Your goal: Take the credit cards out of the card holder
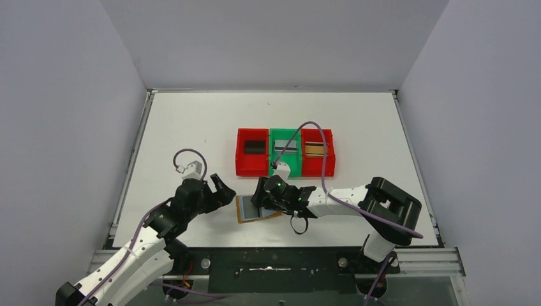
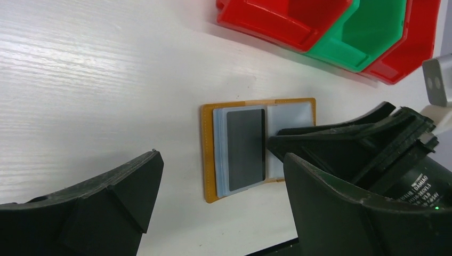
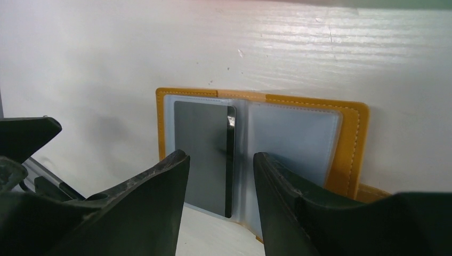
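The tan card holder (image 1: 242, 218) lies open on the white table, pale blue pockets up. A dark grey credit card (image 2: 245, 150) sits in its left pocket (image 3: 202, 154), with its inner edge lifted a little. My right gripper (image 3: 221, 159) hovers low over the holder's middle. Its fingers (image 3: 160, 192) stand apart on either side of that raised edge and do not touch it. In the left wrist view, my right gripper (image 2: 320, 140) covers the holder's right page. My left gripper (image 2: 222, 162) is wide open just left of the holder (image 1: 223, 190), holding nothing.
Three bins stand in a row behind the holder. The left red bin (image 1: 241, 167) holds a black card (image 1: 254, 147), the green bin (image 1: 285, 135) a silver card and the right red bin (image 1: 330, 167) a gold-brown card. The table's near edge (image 1: 274, 245) is close in front of the holder.
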Robot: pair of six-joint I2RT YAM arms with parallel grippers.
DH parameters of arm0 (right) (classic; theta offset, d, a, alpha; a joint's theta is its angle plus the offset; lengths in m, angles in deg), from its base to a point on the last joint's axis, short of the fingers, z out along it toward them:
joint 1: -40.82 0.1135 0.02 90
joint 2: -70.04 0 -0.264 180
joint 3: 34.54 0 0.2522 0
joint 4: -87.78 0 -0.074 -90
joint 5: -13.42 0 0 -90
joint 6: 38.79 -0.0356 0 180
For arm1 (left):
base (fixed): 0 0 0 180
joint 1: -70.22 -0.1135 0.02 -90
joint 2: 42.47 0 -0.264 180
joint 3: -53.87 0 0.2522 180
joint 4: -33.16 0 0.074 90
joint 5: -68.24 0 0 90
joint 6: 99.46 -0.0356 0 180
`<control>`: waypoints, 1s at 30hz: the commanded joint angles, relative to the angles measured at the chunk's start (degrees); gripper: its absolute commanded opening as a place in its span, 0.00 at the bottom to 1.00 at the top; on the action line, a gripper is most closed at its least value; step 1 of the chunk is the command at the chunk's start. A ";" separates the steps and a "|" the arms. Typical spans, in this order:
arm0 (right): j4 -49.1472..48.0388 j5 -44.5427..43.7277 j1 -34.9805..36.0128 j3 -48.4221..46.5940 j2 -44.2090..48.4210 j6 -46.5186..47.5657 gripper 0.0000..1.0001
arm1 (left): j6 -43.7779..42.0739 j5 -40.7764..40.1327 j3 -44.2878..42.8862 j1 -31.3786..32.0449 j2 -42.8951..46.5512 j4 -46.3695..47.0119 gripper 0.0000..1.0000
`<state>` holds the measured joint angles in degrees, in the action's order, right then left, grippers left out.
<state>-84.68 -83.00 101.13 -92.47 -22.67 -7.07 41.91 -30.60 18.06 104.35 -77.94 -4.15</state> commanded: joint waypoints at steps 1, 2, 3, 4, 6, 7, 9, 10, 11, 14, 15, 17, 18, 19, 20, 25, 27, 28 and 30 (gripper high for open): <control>-1.93 1.54 -0.29 -0.56 -0.88 -0.90 0.47 | -2.66 8.64 1.56 -0.29 -1.48 9.10 0.83; -2.06 1.61 -0.34 -0.09 -1.17 -1.20 0.46 | -2.88 10.44 1.93 -0.31 -2.41 10.66 0.80; -2.11 1.51 -0.36 0.38 -1.45 -1.48 0.45 | -3.09 11.94 2.18 -0.34 -3.52 11.84 0.77; -2.32 1.47 -0.34 1.06 -1.61 -1.74 0.44 | -3.30 13.13 2.11 -0.35 -5.28 12.76 0.75; -3.13 1.85 -0.40 2.30 -1.64 -2.44 0.40 | -3.74 14.77 1.55 -0.35 -8.01 13.69 0.70; -3.98 2.33 -0.46 3.11 -1.54 -2.73 0.38 | -4.05 15.59 1.27 -0.34 -9.32 14.08 0.67; -6.58 3.25 -0.49 5.04 -1.48 -3.51 0.37 | -4.91 17.43 0.91 -0.38 -11.25 15.47 0.66; -8.04 3.83 -0.56 5.87 -1.60 -3.96 0.36 | -5.42 18.35 0.87 -0.32 -12.15 16.34 0.66; -9.43 4.39 -0.61 6.61 -1.76 -4.50 0.35 | -5.81 19.05 0.74 -0.39 -12.99 17.02 0.66; -13.92 5.73 -0.57 9.20 -2.40 -6.72 0.29 | -6.55 19.69 -0.13 -0.40 -15.47 17.31 0.62; -15.50 5.79 -0.53 10.25 -2.58 -7.70 0.27 | -6.84 19.83 -0.50 -0.40 -16.18 17.34 0.61; -19.80 6.01 -0.52 12.16 -3.22 -9.47 0.25 | -7.49 20.08 -1.08 -0.33 -17.15 17.60 0.55; -21.84 6.54 -0.53 13.00 -3.66 -10.21 0.24 | -7.70 20.24 -1.29 -0.30 -17.56 17.73 0.53; -23.45 7.03 -0.54 13.50 -4.09 -11.03 0.23 | -7.81 20.34 -1.55 -0.33 -17.95 17.70 0.52; -24.45 7.18 -0.37 13.83 -4.54 -11.70 0.21 | -8.00 20.44 -1.78 -0.35 -18.31 17.60 0.50; -27.85 5.87 0.54 14.83 -5.89 -14.53 0.19 | -8.54 22.05 -1.91 -0.36 -19.87 18.91 0.43; -28.74 5.33 0.79 15.14 -6.10 -15.24 0.19 | -8.95 22.11 -1.88 -0.32 -20.79 19.05 0.43; -28.77 4.95 0.98 15.28 -6.07 -15.30 0.19 | -9.17 22.04 -1.80 -0.29 -21.32 19.13 0.43; -28.45 4.55 1.05 15.16 -5.87 -15.19 0.19 | -9.40 21.29 -1.48 -0.34 -22.51 19.16 0.43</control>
<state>-112.97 -77.25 101.22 -78.30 -27.74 -21.38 34.39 -10.01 18.72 104.24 -98.83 11.35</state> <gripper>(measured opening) 0.188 0.430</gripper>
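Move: Some 3 cm back from the right hand, 2 cm to its left and about 4 cm below lies the middle of the black credit card, in the open card holder's left page; the empty sleeve lies about 2 cm back and 4 cm to the right of that hand. The left red bin stands roughly 16 cm ahead and 1 cm left of it, the green bin 16 cm ahead and 9 cm right. From the left hand, the card is about 3 cm back, 7 cm right and 8 cm down. Sinking about 2.5 cm and drawing back about 2 cm, the right hand brings its fingertips down onto the holder at the card's right edge by the fold, rolling some 15 degrees, left side up, as its half-open fingers close nearly shut. The left hand sweeps about 6 cm right and 4 cm down towards the card, turning clockwise some 20 degrees and narrowing to about half open. ##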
